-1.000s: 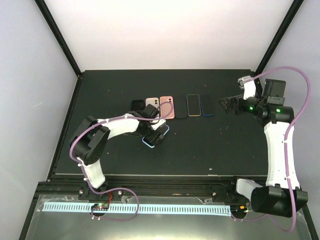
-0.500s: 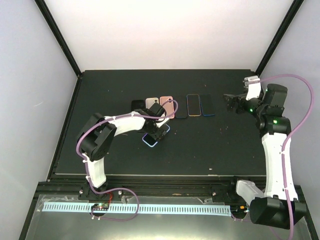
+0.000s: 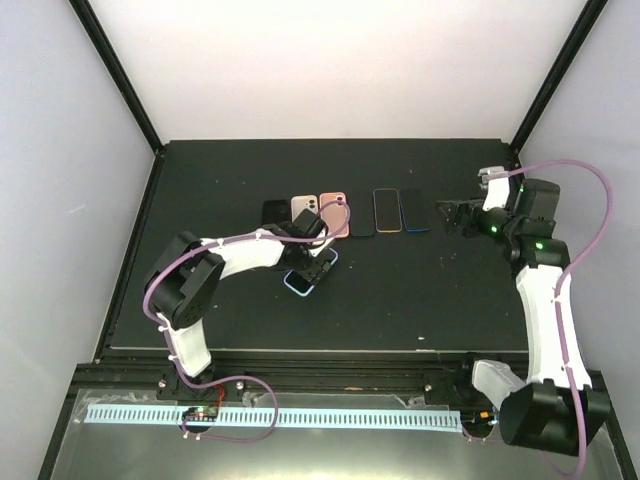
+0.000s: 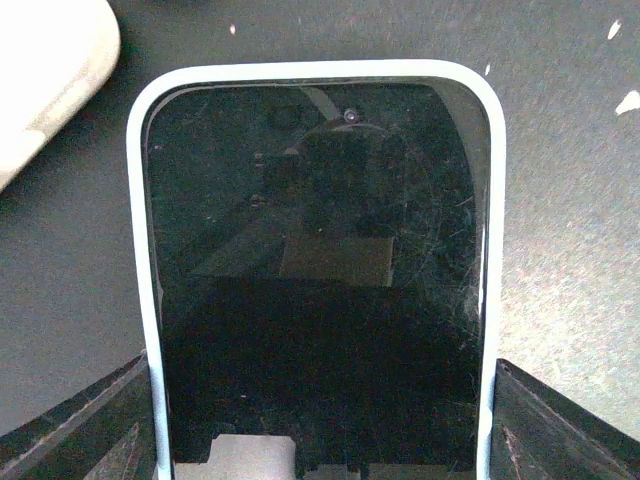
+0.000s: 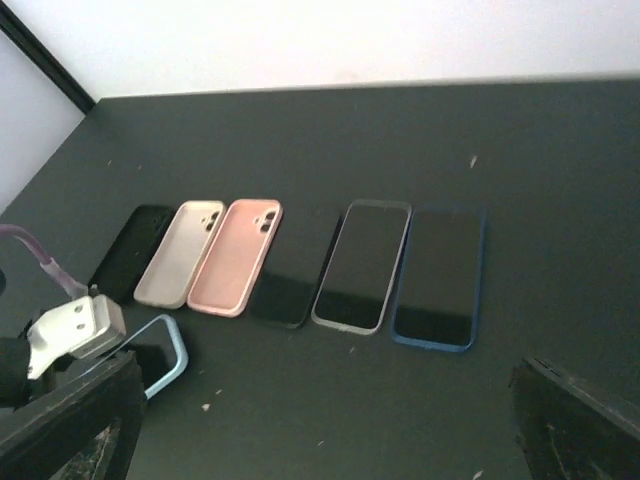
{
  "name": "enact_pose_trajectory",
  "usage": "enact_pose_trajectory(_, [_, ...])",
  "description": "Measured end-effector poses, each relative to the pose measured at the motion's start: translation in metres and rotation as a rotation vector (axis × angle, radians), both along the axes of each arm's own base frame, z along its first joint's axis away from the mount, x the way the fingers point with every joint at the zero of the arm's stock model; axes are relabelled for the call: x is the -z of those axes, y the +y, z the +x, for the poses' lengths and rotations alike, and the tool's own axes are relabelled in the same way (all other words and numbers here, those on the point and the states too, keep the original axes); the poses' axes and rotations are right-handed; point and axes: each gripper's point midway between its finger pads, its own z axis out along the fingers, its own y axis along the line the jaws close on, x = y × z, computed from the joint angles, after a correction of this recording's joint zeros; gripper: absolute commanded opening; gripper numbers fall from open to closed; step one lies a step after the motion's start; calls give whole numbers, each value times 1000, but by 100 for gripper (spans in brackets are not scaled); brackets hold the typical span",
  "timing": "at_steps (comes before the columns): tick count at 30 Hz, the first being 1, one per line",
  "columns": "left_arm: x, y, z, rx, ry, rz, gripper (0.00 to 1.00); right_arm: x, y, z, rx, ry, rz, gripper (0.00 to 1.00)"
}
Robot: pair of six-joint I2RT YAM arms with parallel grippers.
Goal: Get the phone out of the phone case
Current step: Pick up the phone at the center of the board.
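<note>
The phone [image 4: 320, 250], dark screen up, sits in a light-blue phone case [image 4: 310, 72] on the black table. From above, the cased phone [image 3: 303, 278] lies angled, just in front of a row of other phones. My left gripper [image 3: 318, 262] is over its far end. In the left wrist view the left gripper [image 4: 322, 430] straddles the case, one finger [image 4: 110, 430] against each long side, shut on it. My right gripper [image 3: 450, 213] hovers open and empty at the right end of the row; the right gripper [image 5: 325, 420] looks down at the table, with the blue case [image 5: 160, 350] at its left.
The row behind holds a black case [image 5: 130, 252], a beige case [image 5: 182, 252], a pink case [image 5: 238, 255], a bare black phone [image 5: 290, 285], a grey-cased phone [image 5: 362, 265] and a dark-blue-cased phone [image 5: 438, 277]. The beige case's corner [image 4: 40, 70] lies close to the blue case.
My left gripper's jaws have come in from wide open onto the sides of the blue case. The right arm has swung its wrist and gripper a little to the left.
</note>
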Motion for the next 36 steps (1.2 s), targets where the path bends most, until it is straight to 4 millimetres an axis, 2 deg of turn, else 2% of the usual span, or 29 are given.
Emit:
enact_pose_trajectory(6, [-15, -14, 6, -23, -50, -64, 50, 56, 6, 8, 8, 225, 128, 100])
enact_pose_trajectory(17, [-70, -66, 2, 62, -215, -165, 49, 93, 40, 7, -125, 443, 317, 97])
enact_pose_trajectory(24, [-103, -95, 4, 121, -321, -202, 48, 92, 70, 0, -205, 491, 362, 88])
enact_pose_trajectory(32, [-129, -123, -9, 222, -418, -211, 48, 106, 106, -9, -310, 564, 345, 79])
enact_pose_trajectory(36, [-139, -134, -14, 254, -452, -224, 48, 108, 114, -9, -332, 577, 337, 68])
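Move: The left hand already pinches the blue-edged cased phone by its long sides, the phone's middle at its fingers, just about at the board. From there the right gripper waits some 32 cm to the right, 4 cm ahead and 26 cm higher; the pink case lies about 17 cm ahead and 7 cm right, the black phone 17 cm ahead and 16 cm right. From the right hand the cased phone is 32 cm left, 4 cm back and 26 cm below, the dark blue phone 14 cm ahead, 2 cm left and 28 cm below. Keeping its grip on the cased phone's sides, the left hand carries the phone up and to the right by about 14 cm each way, towards the right gripper, tipping so that its fingers swing from pointing down towards forward. The right hand first sinks quickly, then swings about 11 cm to its left towards the phone while it keeps tipping downward, ending some 11 cm lower, its fingers narrowing by about a quarter and no touch on the case to be seen. ##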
